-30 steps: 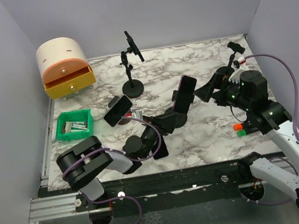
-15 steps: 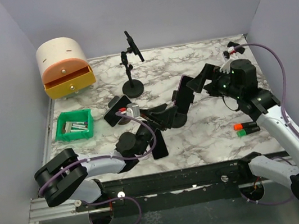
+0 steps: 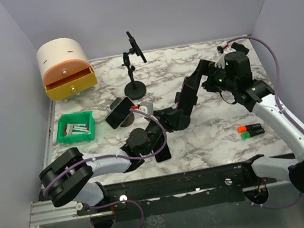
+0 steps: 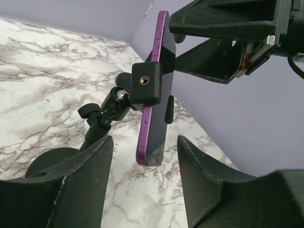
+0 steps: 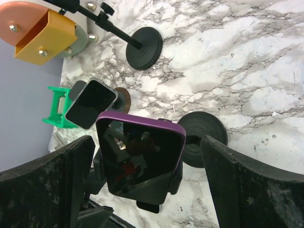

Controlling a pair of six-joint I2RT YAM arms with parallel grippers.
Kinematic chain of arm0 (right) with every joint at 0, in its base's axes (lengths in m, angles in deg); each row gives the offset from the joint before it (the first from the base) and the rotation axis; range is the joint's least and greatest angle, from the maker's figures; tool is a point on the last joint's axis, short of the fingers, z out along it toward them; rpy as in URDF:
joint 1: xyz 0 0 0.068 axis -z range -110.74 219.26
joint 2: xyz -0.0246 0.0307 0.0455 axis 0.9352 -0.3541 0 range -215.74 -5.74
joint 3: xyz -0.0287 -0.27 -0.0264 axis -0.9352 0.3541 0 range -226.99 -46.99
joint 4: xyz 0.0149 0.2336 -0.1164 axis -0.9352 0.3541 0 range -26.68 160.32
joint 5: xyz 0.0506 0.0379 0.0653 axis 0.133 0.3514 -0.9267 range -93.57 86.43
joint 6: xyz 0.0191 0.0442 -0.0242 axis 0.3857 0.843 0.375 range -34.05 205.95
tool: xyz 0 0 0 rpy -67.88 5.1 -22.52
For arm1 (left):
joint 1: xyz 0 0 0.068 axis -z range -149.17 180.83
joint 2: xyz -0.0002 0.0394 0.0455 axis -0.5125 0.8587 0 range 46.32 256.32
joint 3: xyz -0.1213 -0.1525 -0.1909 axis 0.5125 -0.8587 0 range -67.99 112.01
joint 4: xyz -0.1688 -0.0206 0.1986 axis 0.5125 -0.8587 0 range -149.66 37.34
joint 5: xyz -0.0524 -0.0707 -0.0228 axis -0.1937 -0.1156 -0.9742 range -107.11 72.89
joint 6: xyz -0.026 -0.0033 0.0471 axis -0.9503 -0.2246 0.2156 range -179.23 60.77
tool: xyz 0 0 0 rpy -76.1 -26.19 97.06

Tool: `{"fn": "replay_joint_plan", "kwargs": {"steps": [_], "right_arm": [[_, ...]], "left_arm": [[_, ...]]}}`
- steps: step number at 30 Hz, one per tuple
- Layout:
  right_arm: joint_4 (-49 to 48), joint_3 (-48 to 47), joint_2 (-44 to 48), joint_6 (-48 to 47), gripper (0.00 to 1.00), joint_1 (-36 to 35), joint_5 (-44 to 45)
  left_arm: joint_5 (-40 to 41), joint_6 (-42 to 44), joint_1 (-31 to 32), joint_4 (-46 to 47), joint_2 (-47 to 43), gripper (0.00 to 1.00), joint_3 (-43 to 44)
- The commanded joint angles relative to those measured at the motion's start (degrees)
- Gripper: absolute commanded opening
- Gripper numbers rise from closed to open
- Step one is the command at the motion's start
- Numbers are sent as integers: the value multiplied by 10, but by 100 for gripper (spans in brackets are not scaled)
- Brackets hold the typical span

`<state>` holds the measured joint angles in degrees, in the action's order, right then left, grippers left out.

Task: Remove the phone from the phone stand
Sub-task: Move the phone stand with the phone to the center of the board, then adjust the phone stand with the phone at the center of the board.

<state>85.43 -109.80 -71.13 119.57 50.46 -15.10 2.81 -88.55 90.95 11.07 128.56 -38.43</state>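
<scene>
A purple-cased phone (image 5: pixel 140 159) with a dark screen sits clamped in a black phone stand (image 3: pixel 177 120) at mid-table. My right gripper (image 5: pixel 147 178) is open, one finger on each side of the phone and clear of its edges. From above, the right gripper (image 3: pixel 199 74) hovers at the phone's (image 3: pixel 189 92) upper end. My left gripper (image 4: pixel 145 178) is open well above the table, at the front left of the stand. The phone's (image 4: pixel 154 104) lower end and its clamp (image 4: pixel 146 84) hang just beyond those fingertips, untouched. In the top view the left gripper (image 3: pixel 162 126) lies beside the stand's base.
A second phone (image 3: pixel 120 111) rests on a small stand to the left. An empty tall stand (image 3: pixel 135 87) is behind it. A green bin (image 3: pixel 75 128) and an orange drawer box (image 3: pixel 66 67) stand at the left. Two markers (image 3: pixel 250 129) lie at the right. A dark flat item (image 3: pixel 162 151) sits near the front edge.
My right gripper has moved slightly left and towards the back of the table. The left arm has shifted slightly towards the stand's base.
</scene>
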Motion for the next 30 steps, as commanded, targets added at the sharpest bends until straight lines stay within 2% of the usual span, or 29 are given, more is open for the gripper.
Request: {"fn": "replay_joint_plan", "kwargs": {"steps": [1, 5, 17, 23, 30], "right_arm": [[11, -32, -23, -18, 98, -9, -20], [18, -47, -39, -26, 94, -17, -18], [53, -80, -62, -60, 71, -49, 25], [73, -95, -70, -80, 64, -77, 69], [89, -102, -73, -95, 64, -103, 112]], "left_arm": [[-11, 14, -8, -12, 14, 55, 17], [-12, 16, -12, -12, 21, 47, 22], [-20, 4, -21, 9, 54, 28, 25], [-24, -9, -22, 32, 76, 24, 24], [-27, -23, -25, 57, 99, 22, 21]]}}
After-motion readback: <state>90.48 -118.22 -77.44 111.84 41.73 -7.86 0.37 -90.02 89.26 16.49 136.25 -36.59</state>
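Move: The mounted phone's middle is about 6 cm left of the right hand, 2 cm back and 5 cm below. From the left hand the phone is some 4 cm ahead, 5 cm to the right and 6 cm up; its stand's round base is about 4 cm ahead, 3 cm right and 12 cm down. The loose phone lies about 8 cm left of the left hand, 7 cm back and 12 cm down. Right hand shifts some 3 cm left, gripping the phone's sides; left fingers close near its bottom, creeping down-forward-right. ##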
